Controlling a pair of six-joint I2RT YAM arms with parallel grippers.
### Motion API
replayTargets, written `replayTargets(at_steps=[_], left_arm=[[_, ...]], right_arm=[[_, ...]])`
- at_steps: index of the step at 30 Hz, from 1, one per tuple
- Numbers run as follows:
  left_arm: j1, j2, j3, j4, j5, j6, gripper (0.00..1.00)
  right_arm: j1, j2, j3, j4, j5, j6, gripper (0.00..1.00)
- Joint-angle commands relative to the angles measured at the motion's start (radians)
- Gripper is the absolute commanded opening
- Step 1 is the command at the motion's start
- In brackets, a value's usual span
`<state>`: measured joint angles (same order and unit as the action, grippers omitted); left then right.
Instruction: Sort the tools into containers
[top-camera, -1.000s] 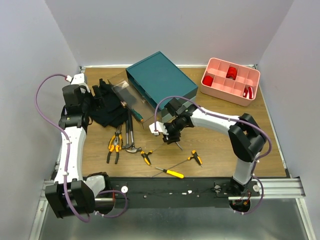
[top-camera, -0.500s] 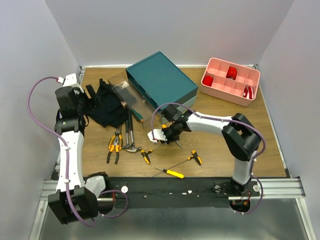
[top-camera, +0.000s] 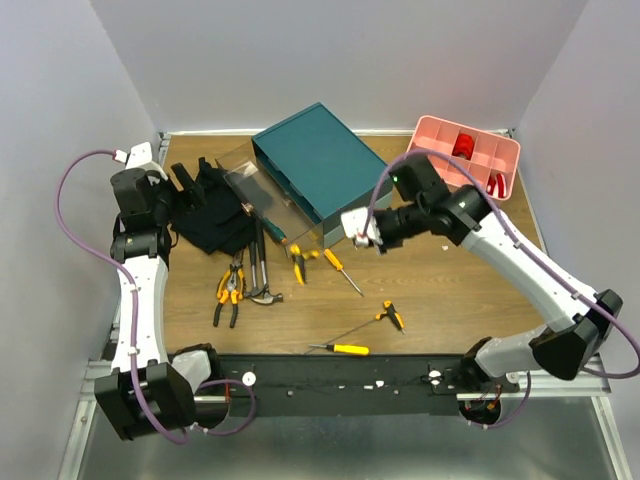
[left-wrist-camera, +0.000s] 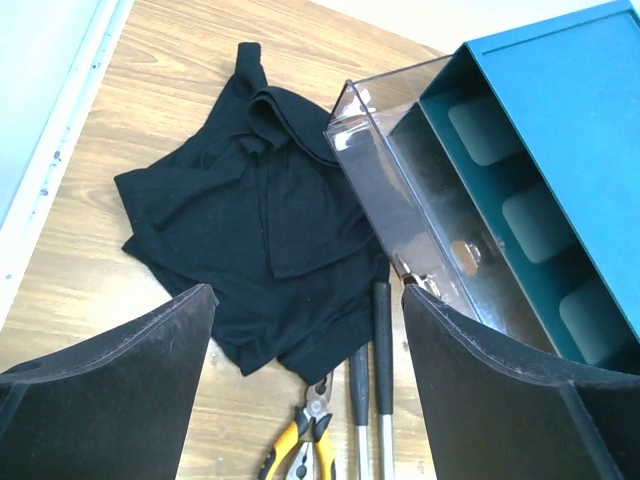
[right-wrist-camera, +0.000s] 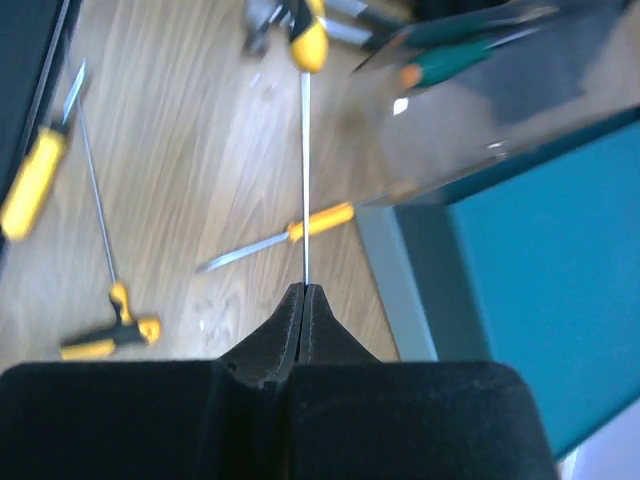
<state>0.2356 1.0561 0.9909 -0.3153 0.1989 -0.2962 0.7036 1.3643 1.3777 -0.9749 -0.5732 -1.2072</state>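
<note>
My right gripper (top-camera: 358, 238) (right-wrist-camera: 303, 291) is shut on the thin steel shaft of a yellow and black T-handle hex key. It holds the hex key off the table, next to the front corner of the teal container (top-camera: 320, 160) (right-wrist-camera: 540, 300). One clear drawer (top-camera: 255, 195) (left-wrist-camera: 400, 200) of the container is pulled out. An orange-handled screwdriver (top-camera: 335, 264) (right-wrist-camera: 318, 220) lies below. My left gripper (top-camera: 185, 185) (left-wrist-camera: 307, 292) hangs open over the black cloth. Pliers (top-camera: 230, 290) (left-wrist-camera: 305, 440) and two hammers (top-camera: 260, 270) (left-wrist-camera: 380, 330) lie beside the cloth.
The black cloth (top-camera: 215, 210) (left-wrist-camera: 260, 220) lies left of the drawer. A pink tray (top-camera: 440, 185) with red pieces stands at the back right. A T-handle hex key and a yellow screwdriver (top-camera: 345, 348) lie near the front edge.
My right gripper closed on the hex key's shaft, then rose and swung back and to the right toward the teal box. The small hex key near the front left its spot. The left arm barely moved.
</note>
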Motion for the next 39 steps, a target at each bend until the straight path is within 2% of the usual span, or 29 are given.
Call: replayTargets(at_steps=[1, 2, 7, 8, 14, 17, 24, 31, 32, 33, 34, 37, 39], left_arm=[[0.007, 0.002, 0.018, 0.047, 0.027, -0.027, 0.85], [0.005, -0.002, 0.018, 0.039, 0.024, -0.026, 0.85], [0.008, -0.037, 0.005, 0.016, 0.011, -0.024, 0.85], [0.008, -0.044, 0.002, 0.009, 0.011, -0.023, 0.85], [0.024, -0.080, -0.027, 0.002, 0.019, -0.034, 0.85], [0.048, -0.088, -0.047, 0.010, 0.025, -0.050, 0.85], [0.099, -0.110, -0.075, 0.007, 0.040, -0.077, 0.85], [0.130, -0.102, -0.075, 0.008, 0.059, -0.106, 0.84], [0.133, -0.102, -0.074, 0.012, 0.060, -0.109, 0.83], [0.136, -0.099, -0.072, 0.015, 0.066, -0.110, 0.83], [0.137, -0.097, -0.071, 0.016, 0.073, -0.110, 0.83], [0.137, -0.097, -0.067, 0.025, 0.085, -0.113, 0.83], [0.137, -0.093, -0.064, 0.033, 0.092, -0.116, 0.83]], right_arm=[[-0.003, 0.166, 0.231, 0.080, -0.073, 0.430, 0.01], [-0.003, 0.215, 0.342, 0.099, -0.064, 0.606, 0.01], [-0.001, 0.467, 0.668, 0.148, -0.008, 1.015, 0.01], [-0.001, 0.499, 0.707, 0.157, -0.004, 1.138, 0.01], [0.010, 0.650, 0.785, 0.280, -0.042, 1.440, 0.01], [0.010, 0.714, 0.807, 0.315, -0.051, 1.523, 0.01], [0.010, 0.874, 0.906, 0.347, -0.019, 1.600, 0.01], [0.020, 0.957, 0.929, 0.360, 0.090, 1.638, 0.01], [0.022, 0.960, 0.939, 0.363, 0.088, 1.626, 0.10], [0.023, 0.957, 0.946, 0.372, 0.079, 1.611, 0.26], [0.025, 0.952, 0.960, 0.387, 0.067, 1.598, 0.50], [0.023, 0.896, 0.985, 0.390, 0.099, 1.552, 0.70], [0.022, 0.851, 0.979, 0.378, 0.116, 1.484, 0.73]])
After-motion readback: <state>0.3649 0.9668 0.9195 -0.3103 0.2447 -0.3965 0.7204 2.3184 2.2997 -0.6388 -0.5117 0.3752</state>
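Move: The open clear drawer, where the T-handle driver in the right fingers is to go, lies about 16 cm ahead and 22 cm left of the right hand, some 9 cm lower. The green screwdriver lies in it, roughly 12 cm ahead and 24 cm left. The teal cabinet stands about 20 cm ahead, 11 cm left; the yellow screwdriver is on the table 5 cm ahead, 6 cm left. From the left hand the drawer is about 20 cm right, 2 cm ahead and 13 cm below. Carry the T-handle driver, still pinched near its shaft tip, left and forward about 25 cm to the drawer, first rising some 8 cm, then sinking below the starting height. Roll the wrist about 80 degrees clockwise on the way, swinging the handle farther out, then open the fingers and begin to lift. Ease the empty left gripper back and left, away from the drawer. ##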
